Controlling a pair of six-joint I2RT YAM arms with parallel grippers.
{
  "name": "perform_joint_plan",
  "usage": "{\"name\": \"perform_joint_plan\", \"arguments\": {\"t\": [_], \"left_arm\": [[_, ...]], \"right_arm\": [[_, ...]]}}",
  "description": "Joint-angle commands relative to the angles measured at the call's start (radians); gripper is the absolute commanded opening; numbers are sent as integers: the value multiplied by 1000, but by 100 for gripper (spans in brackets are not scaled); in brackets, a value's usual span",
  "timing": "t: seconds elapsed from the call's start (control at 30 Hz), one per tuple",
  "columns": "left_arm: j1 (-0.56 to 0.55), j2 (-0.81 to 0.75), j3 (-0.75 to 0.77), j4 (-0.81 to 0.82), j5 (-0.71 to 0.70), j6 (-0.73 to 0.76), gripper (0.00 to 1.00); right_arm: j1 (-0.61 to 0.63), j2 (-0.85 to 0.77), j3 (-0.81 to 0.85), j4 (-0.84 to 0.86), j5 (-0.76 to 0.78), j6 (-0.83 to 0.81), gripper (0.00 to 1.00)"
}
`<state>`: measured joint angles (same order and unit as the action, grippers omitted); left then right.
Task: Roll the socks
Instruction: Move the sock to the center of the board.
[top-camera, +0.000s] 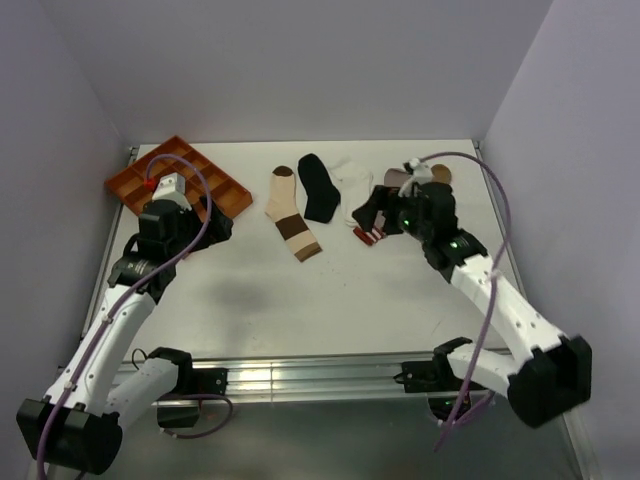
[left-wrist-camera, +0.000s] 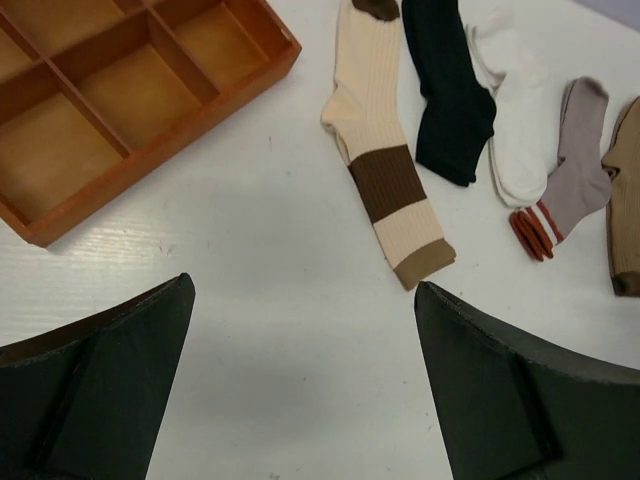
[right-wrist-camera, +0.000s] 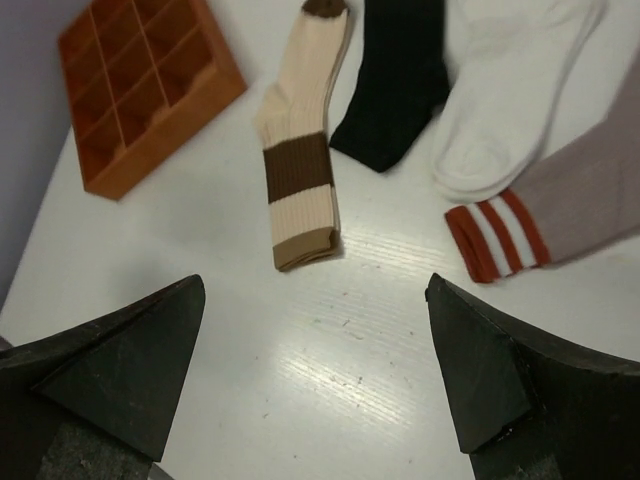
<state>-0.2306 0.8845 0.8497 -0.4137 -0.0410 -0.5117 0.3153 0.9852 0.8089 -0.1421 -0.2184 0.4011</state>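
Several socks lie flat in a row at the back of the table. A cream sock with brown bands (top-camera: 292, 215) (left-wrist-camera: 380, 150) (right-wrist-camera: 300, 150) is leftmost, then a black one (top-camera: 319, 188) (left-wrist-camera: 450, 90) (right-wrist-camera: 395, 80) and a white one (top-camera: 352, 180) (left-wrist-camera: 520, 120) (right-wrist-camera: 510, 90). A grey sock with a red-striped cuff (left-wrist-camera: 575, 170) (right-wrist-camera: 590, 195) and a tan sock (left-wrist-camera: 625, 190) follow on the right. My left gripper (top-camera: 216, 224) (left-wrist-camera: 302, 288) hovers open over bare table, left of the cream sock. My right gripper (top-camera: 368, 212) (right-wrist-camera: 315, 282) hangs open just before the red cuff (top-camera: 368, 237), covering most of the grey sock from above.
An orange compartment tray (top-camera: 130, 185) (left-wrist-camera: 160, 150) (right-wrist-camera: 165, 125) with empty cells sits at the back left, close to my left wrist. Grey walls close in the table on three sides. A metal rail (top-camera: 300, 375) runs along the near edge between the arm bases.
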Motion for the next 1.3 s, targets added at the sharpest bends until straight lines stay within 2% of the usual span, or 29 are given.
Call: {"name": "perform_joint_plan", "arguments": {"t": [0.0, 0.03, 0.13, 0.17, 0.2, 0.23, 0.37, 0.43, 0.63, 0.8, 1.07, 1.27], "left_arm": [[-3, 19, 46, 15, 46, 7, 100], [-3, 19, 37, 35, 46, 12, 99], [-4, 7, -17, 68, -3, 27, 99], [-1, -2, -33, 76, -8, 32, 100], [-1, -4, -37, 72, -17, 38, 100], [0, -5, -38, 63, -36, 39, 100], [2, -12, -44, 56, -56, 45, 99], [1, -13, -46, 61, -37, 44, 99], [2, -15, -55, 72, -7, 47, 99], [2, -13, -63, 79, 16, 48, 99], [1, 33, -69, 124, 182, 70, 99], [-27, 48, -75, 150, 213, 87, 99]], "right_arm": [[88, 166, 146, 38, -12, -59, 100], [108, 266, 173, 33, -4, -73, 100], [180, 418, 288, 3, 17, -128, 95], [215, 513, 341, -16, 43, -155, 90], [235, 553, 367, -23, 54, -171, 88], [254, 602, 415, -30, 68, -185, 81], [330, 821, 527, -74, 125, -241, 70], [361, 872, 562, -83, 145, -249, 63], [401, 1012, 593, -73, 157, -254, 59], [433, 1057, 570, -111, 160, -249, 54], [496, 923, 325, -79, 145, -182, 55], [535, 784, 184, -41, 136, -119, 59]]}}
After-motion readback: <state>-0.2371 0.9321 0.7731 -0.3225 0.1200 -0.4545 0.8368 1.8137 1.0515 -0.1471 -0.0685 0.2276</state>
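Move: The striped sock's middle lies about 20 cm left of the right hand, 12 cm ahead and 22 cm below; its near, cuff end is only some 4 cm ahead and 18 cm left. The black sock is roughly 18 cm ahead and 14 cm left of that hand, the white socks 17 cm ahead and 6 cm left. From the left hand, the striped sock's middle is about 11 cm ahead, 12 cm right and 21 cm below. The right fingertips come down onto the striped sock's cuff end and, still on it, drag it about 8 cm back over the board. To get there the hand sweeps left and sinks some 20 cm, going forward at first, rolling and turning left, its fingers narrowing to a bit over half open. The open left hand sinks 3 cm, then eases 3 cm right, turning slightly clockwise. ##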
